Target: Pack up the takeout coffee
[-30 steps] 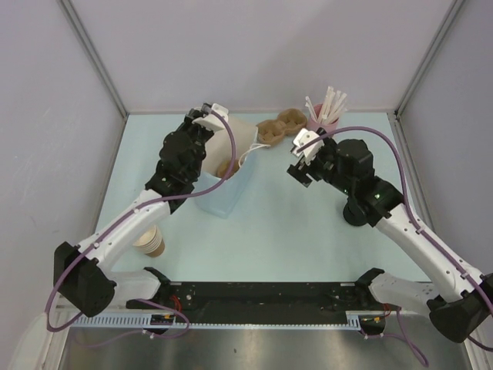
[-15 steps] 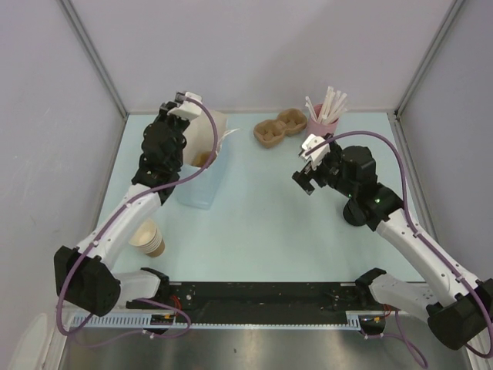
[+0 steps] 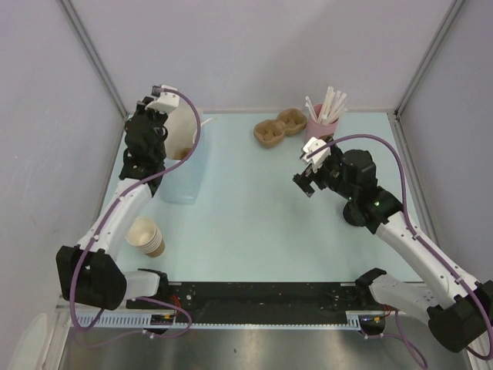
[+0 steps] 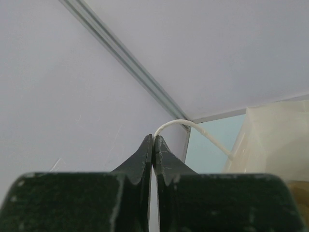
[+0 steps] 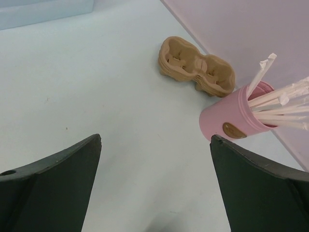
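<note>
The takeout coffee is hidden in every view. A pale blue paper bag (image 3: pixel 179 171) stands at the far left of the table, and a tan shape I cannot identify shows in its mouth. My left gripper (image 3: pixel 154 106) is beside the bag's left side. In the left wrist view this gripper (image 4: pixel 153 138) is shut on the bag's white cord handle (image 4: pixel 193 126), with the bag's cream wall (image 4: pixel 275 140) to the right. My right gripper (image 3: pixel 305 176) hovers over the table right of centre. Its jaws (image 5: pixel 155 138) stand wide open with nothing between them.
A brown pulp cup carrier (image 3: pixel 279 128) (image 5: pixel 195 71) lies at the back. To its right stands a pink cup of white straws (image 3: pixel 323 120) (image 5: pixel 236 116). A stack of lidless tan cups (image 3: pixel 146 237) lies near the left arm. Grey walls close in the table's left, back and right sides.
My left gripper has carried the bag by its handle leftward, from left of centre to the far left. The right gripper has opened wider and shifted slightly.
</note>
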Controlling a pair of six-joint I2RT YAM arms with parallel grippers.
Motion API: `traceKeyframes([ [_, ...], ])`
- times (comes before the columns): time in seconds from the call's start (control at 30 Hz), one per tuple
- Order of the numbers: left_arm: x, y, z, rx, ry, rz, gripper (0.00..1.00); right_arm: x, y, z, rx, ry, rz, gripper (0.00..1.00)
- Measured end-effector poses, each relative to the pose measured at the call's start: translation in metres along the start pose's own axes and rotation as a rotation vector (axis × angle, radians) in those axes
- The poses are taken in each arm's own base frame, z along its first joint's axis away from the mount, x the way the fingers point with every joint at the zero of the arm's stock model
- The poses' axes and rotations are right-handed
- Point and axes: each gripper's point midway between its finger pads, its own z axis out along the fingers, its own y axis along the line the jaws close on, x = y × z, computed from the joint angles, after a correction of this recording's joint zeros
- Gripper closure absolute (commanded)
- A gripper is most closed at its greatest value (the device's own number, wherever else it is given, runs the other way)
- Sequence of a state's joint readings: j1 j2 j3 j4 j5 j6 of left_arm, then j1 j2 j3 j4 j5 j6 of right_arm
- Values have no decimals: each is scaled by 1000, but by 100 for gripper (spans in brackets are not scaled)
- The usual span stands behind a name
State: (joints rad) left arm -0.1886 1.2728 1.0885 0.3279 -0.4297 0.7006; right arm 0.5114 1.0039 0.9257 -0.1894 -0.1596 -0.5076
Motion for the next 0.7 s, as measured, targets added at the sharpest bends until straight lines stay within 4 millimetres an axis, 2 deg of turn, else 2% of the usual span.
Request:
traceKeyframes([
  [0.27, 22, 24, 13, -50, 46, 14, 93, 4, 0, 0, -1, 3, 5, 0],
  [0.5, 21, 56, 19, -111, 40, 4, 93, 3, -1, -1, 5, 0, 6, 0],
  [0.7, 28, 65, 21, -131, 53, 2, 93, 3, -2, -1, 5, -2, 5, 0],
])
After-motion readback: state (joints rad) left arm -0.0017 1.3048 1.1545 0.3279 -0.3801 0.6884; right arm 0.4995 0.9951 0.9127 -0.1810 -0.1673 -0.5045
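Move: The left gripper already holds one handle of the takeout bag. The bag's middle hangs about 8 cm to its right, 2 cm ahead and some 22 cm below. The clear patch of table at the left, where the bag is being taken, lies nearly under this gripper, roughly 1 cm to its left and 37 cm down. The paper cups stand about 28 cm back, 1 cm left and 32 cm below. From the right gripper that patch is some 12 cm ahead, 44 cm left and 27 cm below. Keep the left fingers shut on the bag's handle and bring the left gripper about 7 cm further left, towards the left wall and away from the table's middle, easing off as you go. Halfway along, lift it some 2 cm, and let the hand swing a little counter-clockwise, under 10 degrees. ##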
